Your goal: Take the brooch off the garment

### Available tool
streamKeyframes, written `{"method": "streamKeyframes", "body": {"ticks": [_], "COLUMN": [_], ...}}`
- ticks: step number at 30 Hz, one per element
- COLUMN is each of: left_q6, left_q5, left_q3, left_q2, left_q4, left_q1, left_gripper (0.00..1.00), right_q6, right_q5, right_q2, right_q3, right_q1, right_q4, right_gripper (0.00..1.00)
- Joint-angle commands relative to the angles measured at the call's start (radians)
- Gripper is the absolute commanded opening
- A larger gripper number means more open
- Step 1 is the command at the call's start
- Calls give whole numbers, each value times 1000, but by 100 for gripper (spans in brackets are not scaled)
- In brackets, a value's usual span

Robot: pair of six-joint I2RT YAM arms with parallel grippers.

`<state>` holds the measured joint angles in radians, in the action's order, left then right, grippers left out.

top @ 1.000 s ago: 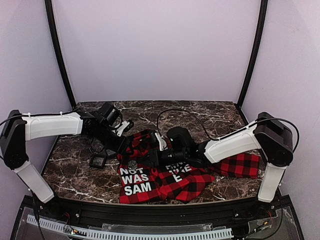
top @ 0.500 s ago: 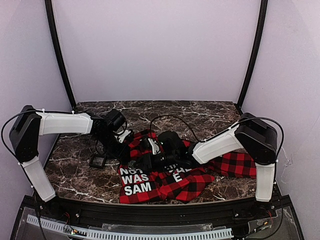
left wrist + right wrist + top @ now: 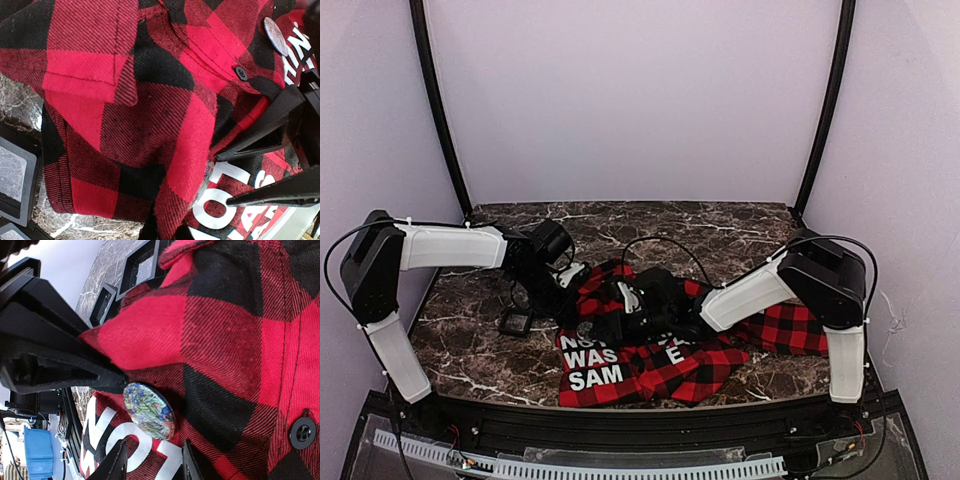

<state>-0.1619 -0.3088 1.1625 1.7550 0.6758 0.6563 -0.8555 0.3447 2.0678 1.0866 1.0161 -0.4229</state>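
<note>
The red-and-black plaid garment (image 3: 650,362) with white block letters lies bunched at the table's front centre. The brooch (image 3: 149,410) is a small round disc with a flowery blue-green print, pinned by the letters "NOT"; it is edge-on in the left wrist view (image 3: 204,183) and a grey dot from above (image 3: 586,328). My left gripper (image 3: 572,300) (image 3: 165,229) is shut on a raised fold of red cloth right beside the brooch, and shows as a black wedge (image 3: 60,357) in the right wrist view. My right gripper (image 3: 152,461) (image 3: 603,318) is open, fingertips just short of the brooch, one on each side.
Two small black square frames (image 3: 515,322) (image 3: 140,262) (image 3: 15,185) lie on the marble table (image 3: 740,230) left of the garment. A black shirt button (image 3: 302,432) and a second grey disc (image 3: 275,35) sit on the cloth. More plaid spreads right under the right arm (image 3: 800,325).
My left gripper has moved in and shut on the fold of cloth. The right arm has slid left toward the brooch, its jaws slightly narrower.
</note>
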Motion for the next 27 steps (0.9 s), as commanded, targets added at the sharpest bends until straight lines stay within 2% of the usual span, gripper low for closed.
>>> {"method": "streamKeyframes", "body": {"ticks": [1,17,21,27], "left_q6": [6,10,10,11], "left_q5": [-28,-42,-30,-2], "left_q3": [18,15,15,16], "left_q2": [-15,-30,-30,-31], "left_q4": [-6,-15,-13,-10], "left_q1": [-5,-5,-5,-5], "left_gripper": [1,1,1,1], "right_q6": [-21,-43,-54,-89], "right_q5": [13,74,82,93], "right_q2": [32,79,67,39], "right_q3": [13,44,35,0], "right_q1": [-14,-24,-25,-28], "right_q4": [-57,-118,-140,-188], "right_gripper": [36,30,24,9]}}
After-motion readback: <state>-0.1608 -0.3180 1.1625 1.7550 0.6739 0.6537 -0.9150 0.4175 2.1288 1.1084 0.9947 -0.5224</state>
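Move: The brooch lies just off the right fingertips, about 2 cm to the left and 1 cm ahead, at nearly the same height. From the left hand, which already pinches a garment fold right beside the brooch, it is roughly 3 cm to the right and 1 cm below. The shirt button is about 6 cm ahead of the right hand and 1 cm below; the white lettering starts some 2 cm back and 3 cm left of that hand, 2 cm lower. Ease the right gripper about 1 cm left and slightly forward onto the near edge of the brooch, rolling it barely 5 degrees, and close its partly open fingers most of the way so they begin to take the rim between them. Hold the left gripper still and shut on the garment fold beside the brooch. ##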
